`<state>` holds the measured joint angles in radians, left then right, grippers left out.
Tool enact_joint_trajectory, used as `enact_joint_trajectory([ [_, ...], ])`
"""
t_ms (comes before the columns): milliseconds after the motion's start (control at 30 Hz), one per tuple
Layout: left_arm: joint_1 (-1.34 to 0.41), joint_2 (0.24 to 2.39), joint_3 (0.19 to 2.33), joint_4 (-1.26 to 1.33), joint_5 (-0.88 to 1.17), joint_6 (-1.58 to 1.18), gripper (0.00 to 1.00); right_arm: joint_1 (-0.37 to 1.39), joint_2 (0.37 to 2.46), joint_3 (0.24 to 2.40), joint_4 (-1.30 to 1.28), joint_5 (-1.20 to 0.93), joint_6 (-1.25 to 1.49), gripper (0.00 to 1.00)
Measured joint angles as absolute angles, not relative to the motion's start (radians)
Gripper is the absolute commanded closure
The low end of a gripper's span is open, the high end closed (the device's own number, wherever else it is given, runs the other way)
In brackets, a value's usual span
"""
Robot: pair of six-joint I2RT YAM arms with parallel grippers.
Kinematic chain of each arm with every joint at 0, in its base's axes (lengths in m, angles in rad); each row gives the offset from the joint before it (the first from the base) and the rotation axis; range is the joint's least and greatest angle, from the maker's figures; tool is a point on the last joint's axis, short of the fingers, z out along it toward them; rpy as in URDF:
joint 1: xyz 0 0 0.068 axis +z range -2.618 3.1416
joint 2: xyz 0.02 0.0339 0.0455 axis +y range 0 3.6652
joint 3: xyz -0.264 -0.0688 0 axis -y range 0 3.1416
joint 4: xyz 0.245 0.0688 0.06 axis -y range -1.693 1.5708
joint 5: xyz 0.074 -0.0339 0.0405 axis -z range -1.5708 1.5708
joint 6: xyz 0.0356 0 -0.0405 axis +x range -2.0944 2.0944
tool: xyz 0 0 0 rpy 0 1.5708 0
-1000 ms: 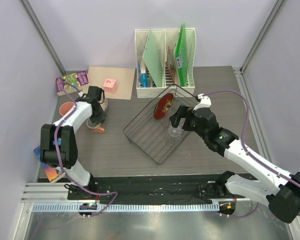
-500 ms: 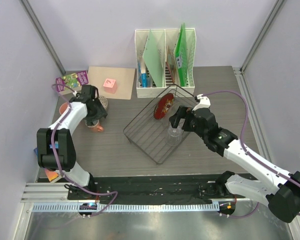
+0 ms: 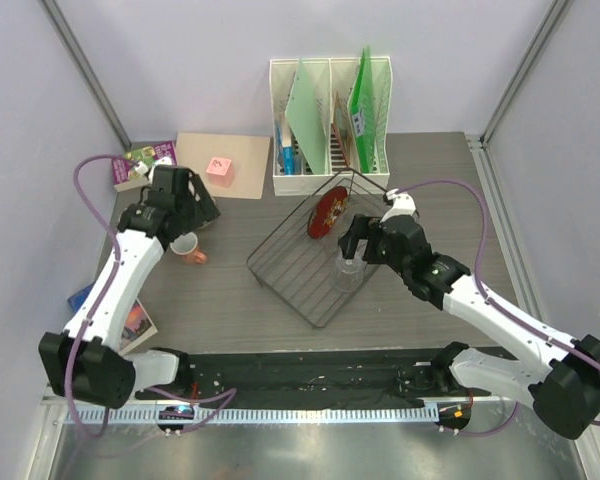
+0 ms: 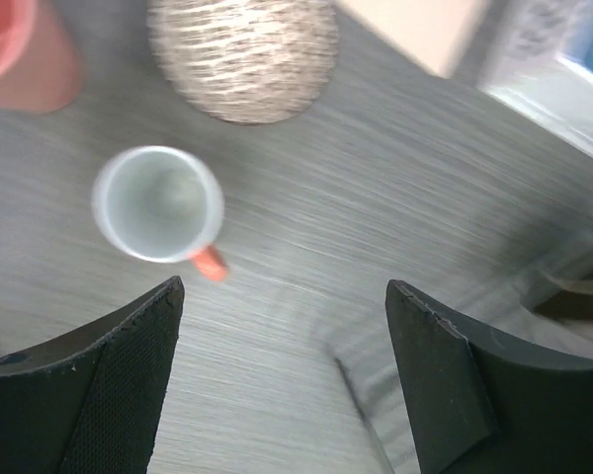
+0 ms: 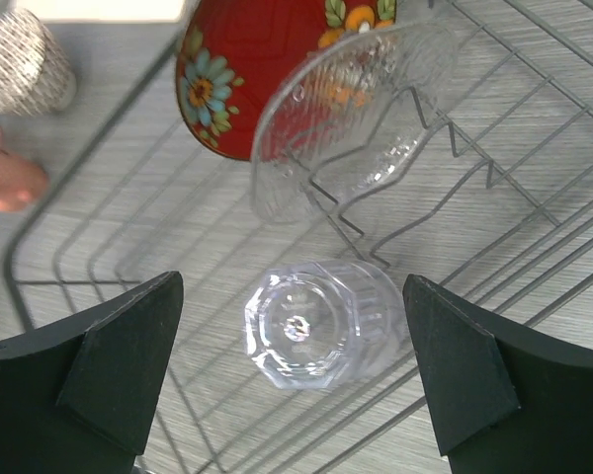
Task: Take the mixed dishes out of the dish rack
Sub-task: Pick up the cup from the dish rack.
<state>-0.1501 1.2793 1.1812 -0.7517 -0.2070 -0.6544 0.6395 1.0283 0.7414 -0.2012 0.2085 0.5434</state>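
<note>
The black wire dish rack [image 3: 298, 272] sits at the table's middle, holding a red flowered plate [image 3: 327, 213] on edge and a clear glass [image 3: 347, 268] standing upside down. My right gripper [image 3: 358, 243] hovers open over that glass [image 5: 316, 321], one finger on each side and apart from it; the red plate [image 5: 239, 94] and a clear ribbed dish [image 5: 361, 114] lean just beyond. My left gripper [image 3: 188, 218] is open and empty above the table. A small cup [image 4: 158, 202] with a salmon handle stands below and ahead of it, beside a larger salmon-pink cup [image 4: 20, 54].
A white file holder [image 3: 330, 110] stands behind the rack. A tan board with a pink cube [image 3: 220, 166] and a purple book [image 3: 145, 160] lie at the back left. A woven-patterned round object [image 4: 242, 54] sits just past the small cup. Booklets [image 3: 130, 325] lie at the left edge.
My left gripper opened and let go of the small cup, then lifted and drew back as its arm swung left. The right gripper barely moved over the glass.
</note>
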Motion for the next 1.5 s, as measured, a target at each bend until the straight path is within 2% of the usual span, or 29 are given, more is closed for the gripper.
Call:
enact_joint_trajectory([
  [200,-0.435,1.139,1.203,-0.74,-0.255,-0.659,0.15,0.678,1.129,0.793,-0.264,0.222,0.465,0.02],
  [300,-0.524,1.058,1.151,-0.7,-0.26,-0.678,0.14,0.738,1.18,0.817,-0.29,0.25,0.432,0.02],
  [600,-0.616,0.918,0.969,-0.677,-0.27,-0.711,0.13,0.786,1.312,0.846,-0.33,0.323,0.403,0.05],
  [800,-0.616,0.847,0.938,-0.677,-0.29,-0.722,0.14,0.786,1.36,0.855,-0.34,0.353,0.403,0.3],
  [833,-0.616,0.84,0.936,-0.677,-0.294,-0.723,0.14,0.788,1.36,0.855,-0.341,0.357,0.406,0.4],
  [900,-0.616,0.832,0.929,-0.676,-0.298,-0.725,0.14,0.79,1.356,0.855,-0.345,0.359,0.404,0.54],
  [1000,-0.616,0.831,0.917,-0.677,-0.306,-0.726,0.14,0.795,1.322,0.854,-0.361,0.355,0.403,0.62],
  [1067,-0.617,0.831,0.915,-0.677,-0.313,-0.726,0.15,0.802,1.273,0.853,-0.37,0.348,0.402,0.65],
  [1167,-0.618,0.826,0.915,-0.676,-0.324,-0.726,0.16,0.826,1.149,0.852,-0.376,0.341,0.403,0.74],
  [1267,-0.618,0.817,0.915,-0.675,-0.334,-0.73,0.16,0.844,0.998,0.852,-0.352,0.33,0.418,0.89],
  [1300,-0.618,0.813,0.915,-0.673,-0.334,-0.733,0.16,0.845,0.959,0.85,-0.336,0.323,0.425,0.98],
  [1500,-0.618,0.731,0.859,-0.544,-0.234,-0.752,0.16,0.839,0.83,0.79,-0.139,0.213,0.508,0.99],
])
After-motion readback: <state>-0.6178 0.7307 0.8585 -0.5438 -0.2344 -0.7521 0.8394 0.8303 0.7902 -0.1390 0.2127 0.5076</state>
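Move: The clear cup lies in the rack almost straight under the right hand, roughly 9 cm down and 2 cm to its left. The clear dish leans in the rack some 10 cm ahead of that hand and 1 cm to its left, 7 cm below; the red plate stands just past it, about 12 cm ahead, 7 cm left and 6 cm below. From the left hand the cup is about 37 cm to the right, 5 cm back and 11 cm lower. The right fingers close around the clear cup's sides after the open hand sinks about 8 cm onto it, drifting slightly left and dipping its left side. They keep their hold as the hand lifts some 17 cm out of the rack, drawing back 4 cm and tipping the fingertips up. The open left hand swings right and back, about 10 cm each, and rises somewhat, away from the mug it set down. ##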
